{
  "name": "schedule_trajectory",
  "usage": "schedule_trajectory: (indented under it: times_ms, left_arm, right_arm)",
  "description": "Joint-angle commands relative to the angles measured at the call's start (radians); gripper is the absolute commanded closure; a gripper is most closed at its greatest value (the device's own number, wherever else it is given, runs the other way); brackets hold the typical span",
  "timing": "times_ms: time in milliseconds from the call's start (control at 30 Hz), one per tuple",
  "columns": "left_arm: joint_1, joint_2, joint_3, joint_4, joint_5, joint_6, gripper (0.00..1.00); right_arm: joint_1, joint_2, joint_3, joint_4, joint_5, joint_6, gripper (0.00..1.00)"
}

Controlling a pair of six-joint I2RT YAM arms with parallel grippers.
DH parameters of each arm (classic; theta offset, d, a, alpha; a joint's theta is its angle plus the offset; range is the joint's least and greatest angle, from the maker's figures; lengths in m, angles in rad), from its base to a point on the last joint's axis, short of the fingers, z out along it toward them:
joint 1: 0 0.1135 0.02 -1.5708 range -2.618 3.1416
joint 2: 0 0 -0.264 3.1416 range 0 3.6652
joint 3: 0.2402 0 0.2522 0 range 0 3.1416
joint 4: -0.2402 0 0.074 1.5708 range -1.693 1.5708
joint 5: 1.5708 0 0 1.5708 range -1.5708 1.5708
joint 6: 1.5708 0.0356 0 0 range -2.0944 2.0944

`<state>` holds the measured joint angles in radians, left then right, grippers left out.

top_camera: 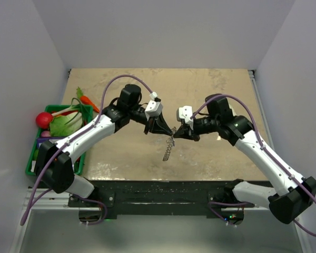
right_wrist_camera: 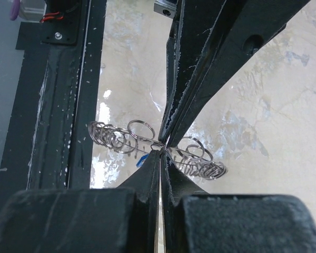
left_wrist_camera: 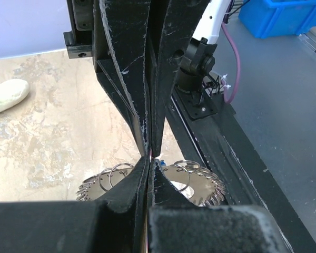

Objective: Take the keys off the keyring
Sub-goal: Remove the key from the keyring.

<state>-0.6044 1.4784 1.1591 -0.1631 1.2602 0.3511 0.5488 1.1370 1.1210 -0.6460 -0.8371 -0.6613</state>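
Note:
The keyring (top_camera: pixel 168 150), a grey loop strung with small wire rings, hangs over the middle of the table between both grippers. My left gripper (top_camera: pixel 166 130) is shut on its upper part. In the left wrist view the closed tips (left_wrist_camera: pixel 150 156) pinch the loop, and the keyring (left_wrist_camera: pixel 200 182) spreads out on both sides. My right gripper (top_camera: pixel 178 133) meets it from the right, also shut. In the right wrist view the tips (right_wrist_camera: pixel 163 149) clamp the keyring (right_wrist_camera: pixel 116 138) at its wire. The key's blue head (right_wrist_camera: pixel 142 161) peeks out just left of those tips, and a blue speck (left_wrist_camera: pixel 161 161) shows beside the left tips.
A green basket (top_camera: pixel 31 158) at the left edge holds a white radish with leaves (top_camera: pixel 63 124), a red ball (top_camera: pixel 43 119) and a carrot (top_camera: pixel 87 100). A pale oblong object (left_wrist_camera: pixel 5 97) lies on the table. The black base rail (top_camera: pixel 158 192) runs along the near edge.

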Motion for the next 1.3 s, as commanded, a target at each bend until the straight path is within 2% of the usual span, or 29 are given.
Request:
schedule_trajectory:
  times_ms: [0, 167, 267, 333, 367, 533, 633, 667, 700, 733, 800, 833, 867, 933, 1000, 1133, 1233, 1267]
  left_arm:
    - [0.002, -0.018, 0.030, 0.083, 0.027, -0.046, 1.00]
    - [0.000, -0.006, 0.037, 0.070, 0.105, -0.044, 1.00]
    - [0.000, -0.007, 0.048, 0.015, 0.143, 0.015, 1.00]
    - [0.000, -0.010, 0.054, -0.031, 0.165, 0.046, 1.00]
    - [-0.001, -0.010, 0.056, -0.038, 0.172, 0.058, 1.00]
    - [-0.005, -0.009, 0.068, -0.081, 0.191, 0.091, 1.00]
    - [-0.005, -0.013, 0.070, -0.099, 0.194, 0.107, 1.00]
    - [-0.005, -0.016, 0.071, -0.105, 0.196, 0.120, 1.00]
    - [-0.006, -0.020, 0.073, -0.113, 0.196, 0.126, 1.00]
    - [-0.006, -0.020, 0.076, -0.128, 0.196, 0.132, 1.00]
    - [-0.006, -0.021, 0.086, -0.147, 0.197, 0.157, 1.00]
    - [-0.006, -0.023, 0.090, -0.167, 0.199, 0.163, 1.00]
    - [-0.005, -0.021, 0.099, -0.177, 0.199, 0.181, 1.00]
    - [-0.006, -0.024, 0.106, -0.206, 0.199, 0.198, 1.00]
    - [-0.005, -0.026, 0.114, -0.219, 0.197, 0.213, 1.00]
    - [-0.005, -0.027, 0.119, -0.219, 0.176, 0.215, 1.00]
    - [-0.003, -0.032, 0.108, -0.146, 0.127, 0.155, 1.00]
    - [-0.005, -0.033, 0.094, -0.113, 0.111, 0.091, 1.00]
  right_arm:
    - [0.003, 0.009, 0.023, 0.019, -0.124, 0.006, 1.00]
    - [0.002, 0.133, 0.132, -0.202, -0.310, -0.245, 1.00]
    - [0.002, 0.232, 0.236, -0.479, -0.373, -0.463, 1.00]
    - [0.002, 0.271, 0.289, -0.587, -0.398, -0.605, 1.00]
    - [0.002, 0.291, 0.330, -0.656, -0.405, -0.635, 1.00]
    - [0.003, 0.366, 0.407, -0.763, -0.462, -0.734, 1.00]
    - [0.003, 0.377, 0.418, -0.762, -0.448, -0.738, 1.00]
    - [0.003, 0.376, 0.416, -0.753, -0.424, -0.733, 1.00]
    - [0.003, 0.372, 0.419, -0.727, -0.409, -0.709, 0.95]
    - [-0.001, 0.353, 0.421, -0.686, -0.392, -0.593, 0.90]
    - [-0.003, 0.302, 0.383, -0.462, -0.295, -0.424, 0.81]
    - [-0.003, 0.258, 0.350, -0.369, -0.245, -0.268, 0.79]
    - [-0.003, 0.168, 0.264, -0.163, -0.194, -0.188, 0.77]
    - [-0.001, 0.074, 0.145, -0.036, -0.061, -0.034, 0.65]
    - [-0.001, 0.000, 0.119, 0.031, 0.015, -0.012, 0.60]
    - [-0.001, -0.040, 0.106, 0.023, 0.120, 0.026, 0.60]
    - [0.000, -0.103, 0.033, 0.110, 0.191, 0.066, 0.59]
    - [0.003, -0.112, -0.002, 0.143, 0.208, 0.077, 0.59]
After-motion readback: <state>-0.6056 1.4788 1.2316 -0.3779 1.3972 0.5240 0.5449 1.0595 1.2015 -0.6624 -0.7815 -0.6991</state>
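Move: The key with the blue tag is at the keyring's edge, roughly 1 cm back of the right fingertips and 2 cm below them, and some 2 cm back and 2 cm below the left fingertips. Both shut grippers are at that edge; the keyring slants down from it, its middle about 3 cm back, 2 cm left and 4 cm below the right hand, and about 4 cm back and 4 cm below the left. Both hands, pinching the keyring's edge, draw back; the right twists counter-clockwise, then opens and rises about 5 cm. ##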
